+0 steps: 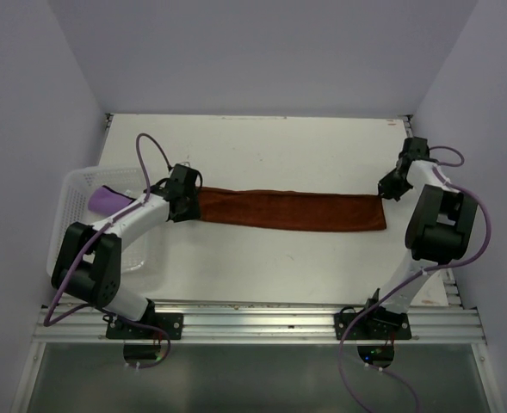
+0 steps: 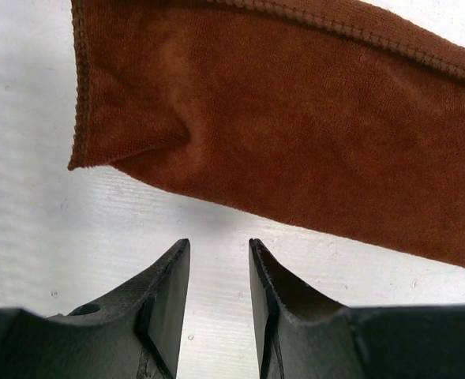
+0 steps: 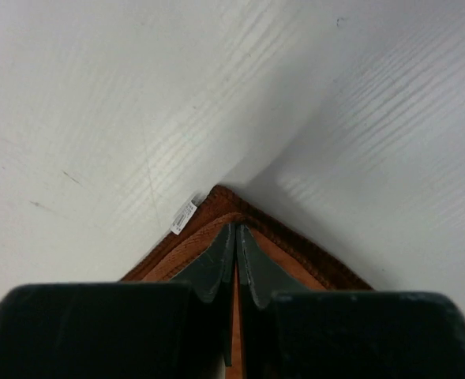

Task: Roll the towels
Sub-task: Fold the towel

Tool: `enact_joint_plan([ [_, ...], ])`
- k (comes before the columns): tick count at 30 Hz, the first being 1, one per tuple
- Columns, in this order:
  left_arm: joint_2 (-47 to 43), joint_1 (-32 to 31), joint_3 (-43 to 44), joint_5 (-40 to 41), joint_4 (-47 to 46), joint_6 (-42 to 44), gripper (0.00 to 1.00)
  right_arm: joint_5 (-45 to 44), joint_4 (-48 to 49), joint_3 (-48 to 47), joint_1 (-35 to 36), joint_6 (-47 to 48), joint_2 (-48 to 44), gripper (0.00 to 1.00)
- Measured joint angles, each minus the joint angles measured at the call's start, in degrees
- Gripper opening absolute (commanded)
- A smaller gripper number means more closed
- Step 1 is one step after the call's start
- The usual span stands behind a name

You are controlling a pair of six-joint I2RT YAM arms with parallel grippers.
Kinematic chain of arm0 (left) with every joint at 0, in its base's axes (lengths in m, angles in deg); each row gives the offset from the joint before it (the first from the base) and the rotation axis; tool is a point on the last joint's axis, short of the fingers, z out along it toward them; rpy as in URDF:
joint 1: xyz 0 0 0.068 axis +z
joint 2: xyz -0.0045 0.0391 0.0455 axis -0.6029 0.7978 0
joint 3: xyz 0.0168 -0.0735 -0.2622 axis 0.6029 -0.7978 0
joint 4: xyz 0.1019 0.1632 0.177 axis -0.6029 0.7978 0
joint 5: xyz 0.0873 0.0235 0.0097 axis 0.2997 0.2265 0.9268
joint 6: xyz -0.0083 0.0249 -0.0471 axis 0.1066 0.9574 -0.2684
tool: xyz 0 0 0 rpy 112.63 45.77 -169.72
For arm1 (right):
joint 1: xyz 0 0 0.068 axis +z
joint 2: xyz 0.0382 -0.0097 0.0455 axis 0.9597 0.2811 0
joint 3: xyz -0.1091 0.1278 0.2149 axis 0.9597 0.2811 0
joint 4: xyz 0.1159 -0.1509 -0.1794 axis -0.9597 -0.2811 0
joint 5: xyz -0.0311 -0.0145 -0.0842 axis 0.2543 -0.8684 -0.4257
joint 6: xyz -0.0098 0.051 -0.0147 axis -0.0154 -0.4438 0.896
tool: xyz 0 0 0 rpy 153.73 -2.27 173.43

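The rust orange towel [image 1: 296, 211] lies folded into a long flat strip across the middle of the table. Its left end [image 2: 295, 118] sits just ahead of my left gripper [image 2: 219, 245], which is open with only bare table between its fingers. In the top view that left gripper [image 1: 187, 202] hovers at the strip's left end. My right gripper [image 3: 236, 227] is shut on the towel's right corner [image 3: 311, 257], at the strip's far right end [image 1: 386, 188]. The purple towel [image 1: 107, 200] lies in the white basket.
The white perforated basket [image 1: 81, 185] stands at the left edge of the table, beside my left arm. A small white label [image 3: 184, 215] sticks out from the orange towel's corner. Grey walls close in the table on three sides.
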Motion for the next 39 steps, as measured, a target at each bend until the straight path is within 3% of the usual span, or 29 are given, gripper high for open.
enact_joint_plan([
  [18,-1.3,0.0,-0.2,-0.1,0.1,0.0,0.41,-0.5,-1.2,-1.4,-3.6,0.6,-2.3,0.57],
  [27,-2.6,0.0,-0.5,1.9,0.8,0.5,0.43,0.0,-1.0,9.4,-4.7,3.9,-14.5,0.56],
  [34,-2.8,0.0,-0.3,2.3,1.2,1.2,0.43,2.8,-0.2,19.6,-4.7,5.1,-15.2,0.55],
  [39,-3.0,0.0,-0.3,2.3,1.1,1.6,0.43,2.8,0.5,20.4,-4.7,5.5,-15.2,0.55],
])
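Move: The towel's near right corner lies about 10 cm straight back from the right gripper and some 3 cm lower. The far right corner is right at its closed fingertips, about 1 cm ahead and 1 cm right, its white tag some 2 cm ahead and 2 cm left. From the left gripper, that near right corner lies roughly 62 cm to the right and 1 cm back, about 3 cm below. Open the right gripper to a bit over half and release the far right corner of the towel, easing about 3 cm to the right. Lift clear by some 4 cm, then swing back about 10 cm and down, returning left, until the open fingers sit low about the near right corner. Leave them open. ##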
